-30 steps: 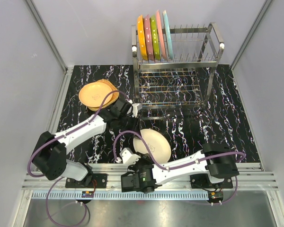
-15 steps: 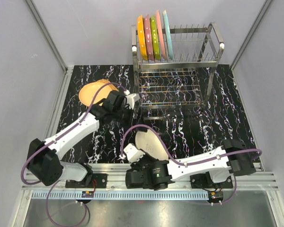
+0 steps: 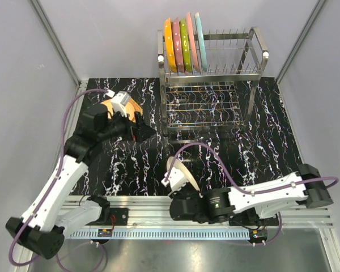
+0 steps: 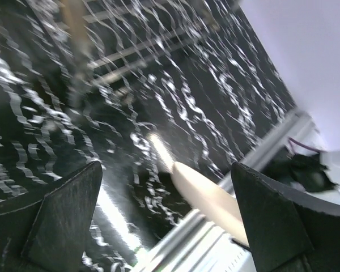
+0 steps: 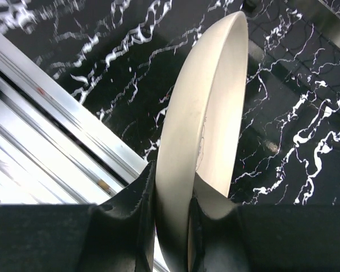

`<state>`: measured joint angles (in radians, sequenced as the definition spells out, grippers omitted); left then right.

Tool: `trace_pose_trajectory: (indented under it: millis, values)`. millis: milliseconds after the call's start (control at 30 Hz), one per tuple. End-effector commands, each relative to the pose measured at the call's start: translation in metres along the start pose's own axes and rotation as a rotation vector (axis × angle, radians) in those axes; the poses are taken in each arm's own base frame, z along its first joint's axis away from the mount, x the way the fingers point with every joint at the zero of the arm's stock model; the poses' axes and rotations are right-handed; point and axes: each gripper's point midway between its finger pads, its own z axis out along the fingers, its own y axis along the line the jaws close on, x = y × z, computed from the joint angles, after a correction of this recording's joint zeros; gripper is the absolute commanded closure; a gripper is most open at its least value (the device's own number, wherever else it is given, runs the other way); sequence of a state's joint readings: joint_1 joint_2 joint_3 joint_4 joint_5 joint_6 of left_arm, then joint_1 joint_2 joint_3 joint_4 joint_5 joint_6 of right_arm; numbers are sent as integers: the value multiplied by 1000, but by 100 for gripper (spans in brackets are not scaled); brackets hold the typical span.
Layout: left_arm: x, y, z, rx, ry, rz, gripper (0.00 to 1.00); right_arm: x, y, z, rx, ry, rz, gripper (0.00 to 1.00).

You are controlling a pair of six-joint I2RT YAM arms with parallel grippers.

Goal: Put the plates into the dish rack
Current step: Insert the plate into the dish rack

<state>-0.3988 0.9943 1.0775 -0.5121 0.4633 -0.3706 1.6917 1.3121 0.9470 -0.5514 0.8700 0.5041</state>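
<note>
My right gripper (image 5: 173, 190) is shut on the rim of a cream plate (image 5: 209, 102), holding it on edge just above the black marbled table. From above, that plate (image 3: 180, 177) stands near the front rail with the right gripper (image 3: 179, 195) under it. My left gripper (image 3: 143, 129) hangs open and empty above the table's left half; in its wrist view its wide-spread fingers (image 4: 62, 215) frame the cream plate (image 4: 209, 195) farther off. Tan plates (image 3: 135, 107) lie mostly hidden under the left arm. The dish rack (image 3: 255, 54) holds several upright plates (image 3: 185, 45) at its upper left.
The rack's lower wire tier (image 3: 204, 105) faces the table's middle. An aluminium rail (image 3: 136, 201) runs along the near edge by the arm bases. Grey walls close in the left, right and back sides.
My left gripper has opened and pulled back to the left, rising over the tan plates. The right gripper has tipped the cream plate from lying flat to standing on edge as its arm swung right.
</note>
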Motion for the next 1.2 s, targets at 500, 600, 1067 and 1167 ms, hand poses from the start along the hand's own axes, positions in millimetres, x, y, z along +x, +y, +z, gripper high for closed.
trace_pose_trajectory:
  millis: [500,600,1067,1167]
  values:
    - [38,95,-29,-426,-148,131,1,-163,-130,-32,42,-309,320,77]
    - [42,98,-27,-437,-135,132,1,-202,-158,-55,66,-392,325,76]
    - [37,116,-39,-553,-151,164,1,-349,-278,-101,157,-651,291,73]
    - [38,120,-40,-570,-146,167,1,-368,-307,-113,187,-713,303,73]
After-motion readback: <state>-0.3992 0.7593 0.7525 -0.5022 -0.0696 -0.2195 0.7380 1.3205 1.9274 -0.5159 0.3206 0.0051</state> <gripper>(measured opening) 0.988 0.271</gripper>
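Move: The cream plate is already pinched in my right hand. The free slot I am taking it to, in the rack's upper tier, is some 32 cm ahead, 8 cm right and about 32 cm higher. The light blue plate stands in the next slot, 3 cm left of it, with the pale pink plate 3 cm farther left. From my empty left hand the peach plate lies about 17 cm ahead, 15 cm left and 25 cm below. I swing the cream plate up about 38 cm and forward some 20 cm, bearing 10 cm right, towards the slot beside the light blue plate; climb and reach start together, then the climb steepens. My right grip holds while the fingers tip up from slanting down to roughly level. My open left hand goes about 10 cm left and then sinks 9 cm towards the peach plate, turning counter-clockwise. ##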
